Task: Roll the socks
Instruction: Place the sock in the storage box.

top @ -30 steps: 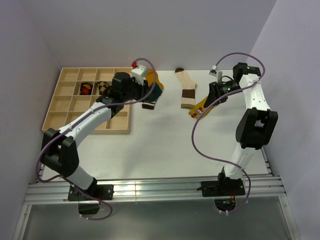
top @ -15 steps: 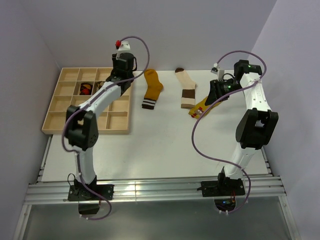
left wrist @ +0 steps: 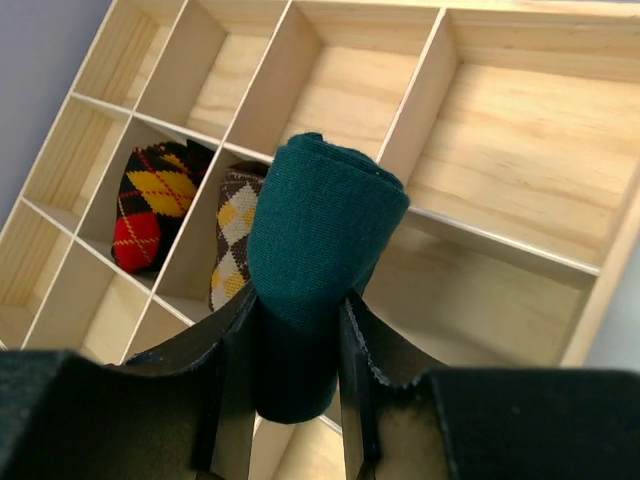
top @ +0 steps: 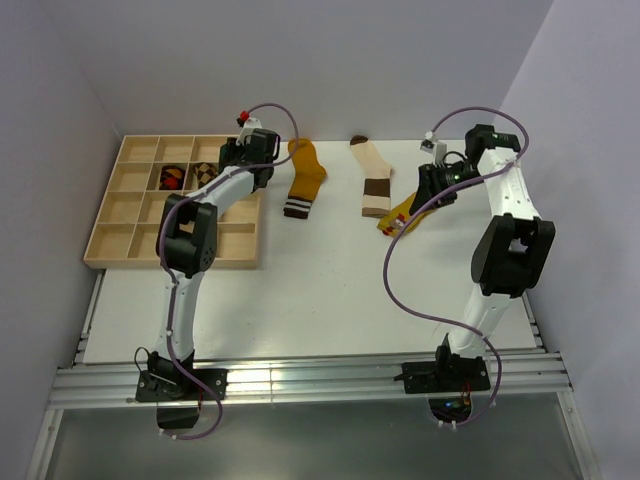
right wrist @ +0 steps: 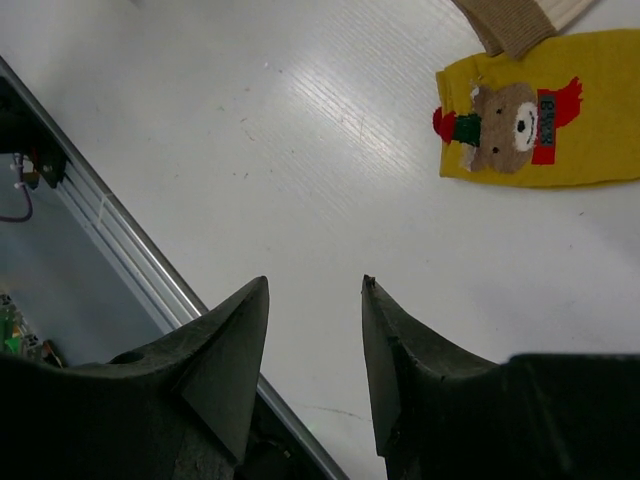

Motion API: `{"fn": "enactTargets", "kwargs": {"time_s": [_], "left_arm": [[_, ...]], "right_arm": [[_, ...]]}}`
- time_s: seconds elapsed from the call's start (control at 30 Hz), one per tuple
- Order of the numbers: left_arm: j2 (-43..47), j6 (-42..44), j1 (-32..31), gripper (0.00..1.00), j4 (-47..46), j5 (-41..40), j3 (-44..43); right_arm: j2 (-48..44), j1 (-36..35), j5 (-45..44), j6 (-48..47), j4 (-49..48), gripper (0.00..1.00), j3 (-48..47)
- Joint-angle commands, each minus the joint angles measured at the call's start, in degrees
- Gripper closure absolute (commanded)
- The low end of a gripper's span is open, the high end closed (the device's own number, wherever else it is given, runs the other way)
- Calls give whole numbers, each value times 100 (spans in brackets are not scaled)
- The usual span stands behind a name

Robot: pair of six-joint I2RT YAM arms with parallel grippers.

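Observation:
My left gripper (left wrist: 297,300) is shut on a rolled teal sock (left wrist: 320,220), which hangs over the wooden tray (left wrist: 420,110). From above, that gripper (top: 245,150) sits at the tray's back right corner. Two rolled argyle socks lie in neighbouring compartments, one red and yellow (left wrist: 150,205), one brown and cream (left wrist: 235,235). A mustard sock (top: 304,178) and a cream sock with brown bands (top: 374,180) lie flat on the table. My right gripper (right wrist: 315,282) is open and holds nothing. It hovers beside the yellow sock with a bear mark (right wrist: 560,110).
The wooden tray (top: 130,215) has several compartments and fills the back left of the white table. The metal rail at the table's edge (right wrist: 110,215) shows at the left of the right wrist view. Grey walls close in the left, back and right sides.
My left arm has swung left from above the mustard sock to the tray's back right corner, carrying the teal sock. The right arm has barely moved.

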State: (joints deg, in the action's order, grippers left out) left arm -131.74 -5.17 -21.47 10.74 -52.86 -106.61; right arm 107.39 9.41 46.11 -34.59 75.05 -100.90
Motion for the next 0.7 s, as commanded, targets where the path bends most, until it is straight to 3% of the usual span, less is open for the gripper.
{"fn": "enactTargets", "kwargs": {"time_s": [0.0,0.5,0.67], "left_arm": [[211,-344,3,100,129,65,61],[-519,-819,3,100,1307,1734,-483],[-669,-1003,73,100,1782,3200,-931]], "right_arm": [[97,26,83,-22,-139,51,35],[71,17,30,-48,-253,51,325],[71,17,4,-22,-271,52,334]]}}
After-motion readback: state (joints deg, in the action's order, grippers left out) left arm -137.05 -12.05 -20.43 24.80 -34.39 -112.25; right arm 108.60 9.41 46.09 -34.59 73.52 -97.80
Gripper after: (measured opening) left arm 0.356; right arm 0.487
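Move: The left hand already holds the rolled green sock above the box. The empty compartment it is bound for lies about level with it, some 4 cm right and 10 cm below. Next to that compartment on the left is the brown argyle sock, roughly 5 cm left of the hand and level with it, with the red argyle sock about 14 cm left, also level. From the right hand, the empty compartment is some 20 cm ahead, 43 cm left and 16 cm lower. Down about 7 cm and around 3 cm to the right, the left hand carries the gripped green sock to the empty compartment beside the brown argyle sock. Its fingers tip some 20 degrees more steeply downward with a slight clockwise turn, and the sinking stops near the end while the rightward shift goes on. The fingers keep their hold; the open, empty right hand sinks about 2 cm. ##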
